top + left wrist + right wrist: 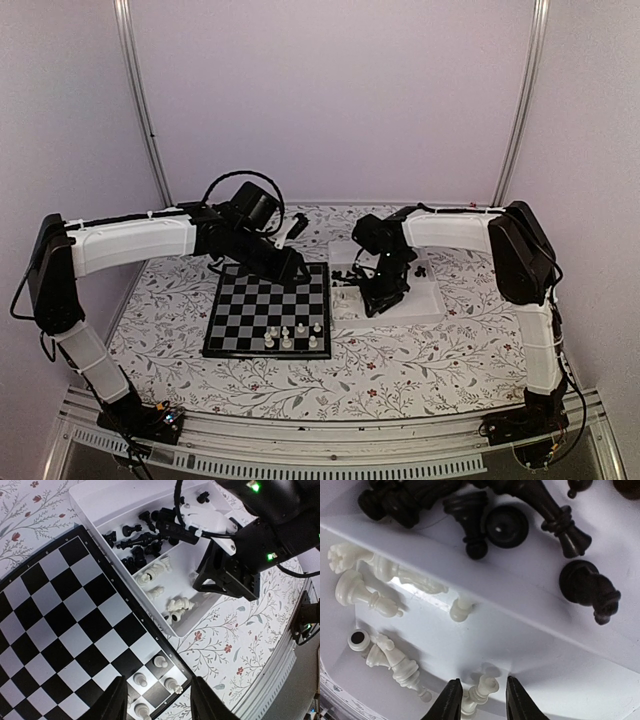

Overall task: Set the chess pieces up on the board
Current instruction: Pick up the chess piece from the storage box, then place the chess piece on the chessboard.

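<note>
The board (240, 310) lies on the table with a few white chess pieces (290, 336) at its near right corner. In the left wrist view these white pieces (160, 661) stand below my left gripper (160, 705), which hangs open over them, holding nothing. My right gripper (378, 300) is down in the white tray (425, 300). Its fingers straddle a lying white piece (485, 687); the left finger is close to it and a gap shows on the right, so my right gripper (481, 700) is open. Other white pieces (370, 590) lie nearby.
The tray (80, 495) sits right of the board (60, 630). A raised divider (530, 600) splits it, with several black pieces (520, 510) in the far compartment. My right arm (250, 545) hangs over the tray. A floral cloth (420, 350) covers the table.
</note>
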`<action>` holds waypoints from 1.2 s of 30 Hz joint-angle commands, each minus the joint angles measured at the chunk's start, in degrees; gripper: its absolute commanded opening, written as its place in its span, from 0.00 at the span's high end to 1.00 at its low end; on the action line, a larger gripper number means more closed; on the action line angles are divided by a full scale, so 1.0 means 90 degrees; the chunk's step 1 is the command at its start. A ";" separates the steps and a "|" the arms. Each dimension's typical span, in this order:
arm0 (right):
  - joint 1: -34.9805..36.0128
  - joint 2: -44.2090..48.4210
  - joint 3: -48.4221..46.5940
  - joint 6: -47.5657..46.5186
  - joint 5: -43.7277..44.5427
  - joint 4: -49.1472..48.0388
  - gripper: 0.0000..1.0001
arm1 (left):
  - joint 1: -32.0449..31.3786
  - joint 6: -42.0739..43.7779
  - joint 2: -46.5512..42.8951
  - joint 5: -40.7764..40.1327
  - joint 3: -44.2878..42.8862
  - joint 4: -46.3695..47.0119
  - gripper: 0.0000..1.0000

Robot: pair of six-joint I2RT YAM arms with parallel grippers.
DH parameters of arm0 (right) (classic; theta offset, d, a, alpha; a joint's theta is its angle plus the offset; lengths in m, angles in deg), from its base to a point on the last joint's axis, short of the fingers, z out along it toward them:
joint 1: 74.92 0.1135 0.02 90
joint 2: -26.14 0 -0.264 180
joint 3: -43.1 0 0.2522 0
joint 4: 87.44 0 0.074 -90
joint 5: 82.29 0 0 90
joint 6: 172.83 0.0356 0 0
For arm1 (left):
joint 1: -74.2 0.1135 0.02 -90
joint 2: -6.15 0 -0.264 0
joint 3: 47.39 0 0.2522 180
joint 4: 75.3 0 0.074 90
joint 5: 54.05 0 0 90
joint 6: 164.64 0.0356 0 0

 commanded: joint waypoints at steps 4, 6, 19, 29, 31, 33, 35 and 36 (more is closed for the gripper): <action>0.0070 0.0281 0.0889 -0.0176 0.0611 -0.0008 0.82 | 0.0097 -0.0070 0.0025 -0.0086 -0.0137 0.0060 0.54; 0.0073 0.0413 0.1126 -0.0197 0.0588 -0.0203 0.90 | 0.0133 -0.0124 0.0088 -0.0049 -0.0223 0.0090 0.54; 0.0113 0.1726 0.0930 -0.0826 -0.0121 -0.1201 1.00 | 0.0334 -0.0223 0.0490 0.1369 -0.0520 0.0859 0.54; 0.0460 0.2042 0.0514 -0.1343 -0.0960 -0.2021 1.00 | 0.0561 -0.0644 0.1102 0.3069 -0.0527 0.1895 0.54; 0.0493 0.2101 0.0508 -0.1552 -0.1107 -0.2174 1.00 | 0.0599 -0.0739 0.1244 0.3469 -0.0500 0.2098 0.54; 0.0495 0.2144 0.0512 -0.1565 -0.1225 -0.2295 1.00 | 0.0614 -0.0789 0.1338 0.3750 -0.0469 0.2281 0.54; 0.0494 0.2176 0.0508 -0.1525 -0.1290 -0.2377 1.00 | 0.0627 -0.0818 0.1351 0.3846 -0.0429 0.2381 0.54; 0.0498 0.2185 0.0508 -0.1483 -0.1306 -0.2403 1.00 | 0.0639 -0.0831 0.1334 0.3861 -0.0384 0.2444 0.54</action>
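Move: The white piece to be taken lies in the box almost between the right fingertips, about 1 cm back and 1 cm below. From that hand, a loose white pawn is some 5 cm ahead and 4 cm left; a clump of larger white pieces is about 5 cm ahead and 8 cm left, and toppled white pieces are 6 cm left, level with it. From the left hand, the wanted piece is about 16 cm right, level, and 14 cm below. Close the right fingers on the white piece at the box floor while sliding about 2 cm right and slightly back, then lift the piece some 12 cm and carry it about 10 cm left, swinging the fingertips left and forward. Meanwhile bring the left gripper, still half open, about 6 cm right towards the held piece, turning its fingers up to point more to the right. ##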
